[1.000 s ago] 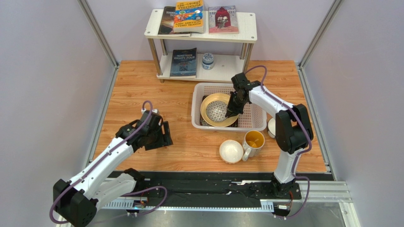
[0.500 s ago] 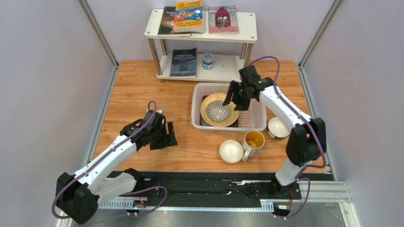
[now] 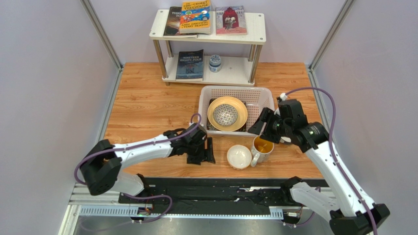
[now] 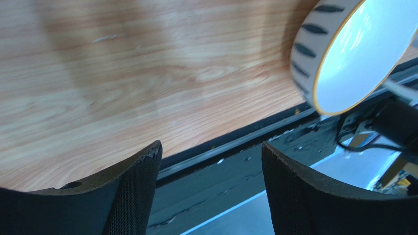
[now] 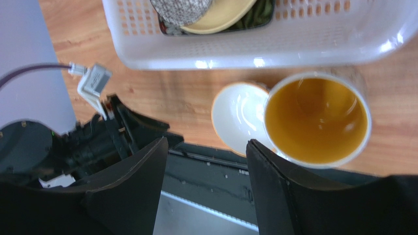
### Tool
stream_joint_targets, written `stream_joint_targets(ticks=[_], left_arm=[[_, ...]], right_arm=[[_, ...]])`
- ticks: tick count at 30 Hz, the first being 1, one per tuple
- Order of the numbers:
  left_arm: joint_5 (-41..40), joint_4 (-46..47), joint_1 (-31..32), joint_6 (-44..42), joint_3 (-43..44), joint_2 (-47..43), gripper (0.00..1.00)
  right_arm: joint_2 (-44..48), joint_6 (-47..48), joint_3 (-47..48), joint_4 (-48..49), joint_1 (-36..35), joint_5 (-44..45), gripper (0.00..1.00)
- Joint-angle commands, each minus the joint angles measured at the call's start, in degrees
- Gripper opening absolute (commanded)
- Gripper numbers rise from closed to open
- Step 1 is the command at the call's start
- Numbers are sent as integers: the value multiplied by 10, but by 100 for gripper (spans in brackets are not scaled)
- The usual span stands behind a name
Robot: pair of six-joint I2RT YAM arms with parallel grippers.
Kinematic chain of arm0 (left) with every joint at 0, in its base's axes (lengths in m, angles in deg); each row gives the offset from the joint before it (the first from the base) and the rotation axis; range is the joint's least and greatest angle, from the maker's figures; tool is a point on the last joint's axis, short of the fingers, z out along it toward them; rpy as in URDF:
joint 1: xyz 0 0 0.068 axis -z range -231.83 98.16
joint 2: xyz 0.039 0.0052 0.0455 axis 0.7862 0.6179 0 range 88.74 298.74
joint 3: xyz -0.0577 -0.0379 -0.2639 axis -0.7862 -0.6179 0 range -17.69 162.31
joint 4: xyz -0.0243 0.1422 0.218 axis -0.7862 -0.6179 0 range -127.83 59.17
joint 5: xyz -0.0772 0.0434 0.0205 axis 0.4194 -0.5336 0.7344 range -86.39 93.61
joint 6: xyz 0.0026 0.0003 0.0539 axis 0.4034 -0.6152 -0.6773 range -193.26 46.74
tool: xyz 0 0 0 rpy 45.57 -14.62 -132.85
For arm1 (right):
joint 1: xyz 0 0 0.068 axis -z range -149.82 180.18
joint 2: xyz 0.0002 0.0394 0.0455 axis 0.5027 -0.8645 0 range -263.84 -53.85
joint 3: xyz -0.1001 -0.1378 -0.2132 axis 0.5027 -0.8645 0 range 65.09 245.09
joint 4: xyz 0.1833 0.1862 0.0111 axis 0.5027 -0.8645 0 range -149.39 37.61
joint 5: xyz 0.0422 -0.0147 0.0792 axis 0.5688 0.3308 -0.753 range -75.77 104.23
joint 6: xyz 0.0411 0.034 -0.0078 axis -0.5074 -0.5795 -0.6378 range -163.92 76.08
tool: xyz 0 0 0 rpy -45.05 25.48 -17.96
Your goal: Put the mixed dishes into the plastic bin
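Note:
The white plastic bin [image 3: 257, 96] holds the round yellow plate [image 3: 236, 116] with the grey-patterned bowl [image 3: 225, 114] on it. The black square plate [image 5: 261, 13] shows only as a dark edge under them. A white bowl [image 3: 239, 156] and the yellow-inside mug [image 3: 263, 146] stand in front of the bin. My left gripper [image 3: 208, 152] is open and empty, just left of the white bowl [image 4: 351, 54]. My right gripper [image 3: 263, 127] is open and empty above the mug [image 5: 316, 120]. The dark-outside bowl is hidden.
A white two-tier shelf [image 3: 255, 36] stands behind the bin, with books and a small blue-and-white jar [image 3: 215, 62]. The black base rail [image 3: 221, 188] runs along the table's near edge. The left gripper [image 5: 115, 139] shows in the right wrist view.
My left arm swung right, to beside the white bowl. My right gripper left the bin and drew back over the mug. Its arm now covers the bowl at the right.

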Motion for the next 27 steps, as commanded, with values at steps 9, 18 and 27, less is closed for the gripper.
stream_joint_targets(ticks=[9, 18, 27], left_arm=[[-4, 116, 28, 47, 125, 158, 77], [-28, 98, 60, 47, 163, 219, 72], [-34, 86, 60, 46, 142, 216, 17]], right_arm=[[140, -59, -1, -124, -16, -5, 64], [178, -89, -39, -106, -17, -14, 64], [180, -88, -37, -113, -16, -15, 64]])
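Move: From the left hand, the white bowl's middle lies about 16 cm to the right, 2 cm ahead and 5 cm below. The mug stands some 26 cm right and 6 cm ahead, just beyond the bowl. The plastic bin's middle is roughly 25 cm ahead and 15 cm right. From the empty right hand, the bowl is about 7 cm back, 5 cm left and 20 cm below, the mug 3 cm back and 5 cm right. Rightward by about 10 cm and slightly forward, the left hand brings its open fingers to the white bowl's left edge, then sinks about 3 cm and closes them to roughly half their opening, pinching the rim. Meanwhile the right hand, open and empty, draws back some 7 cm and a little right, staying high, clear of the bin. ##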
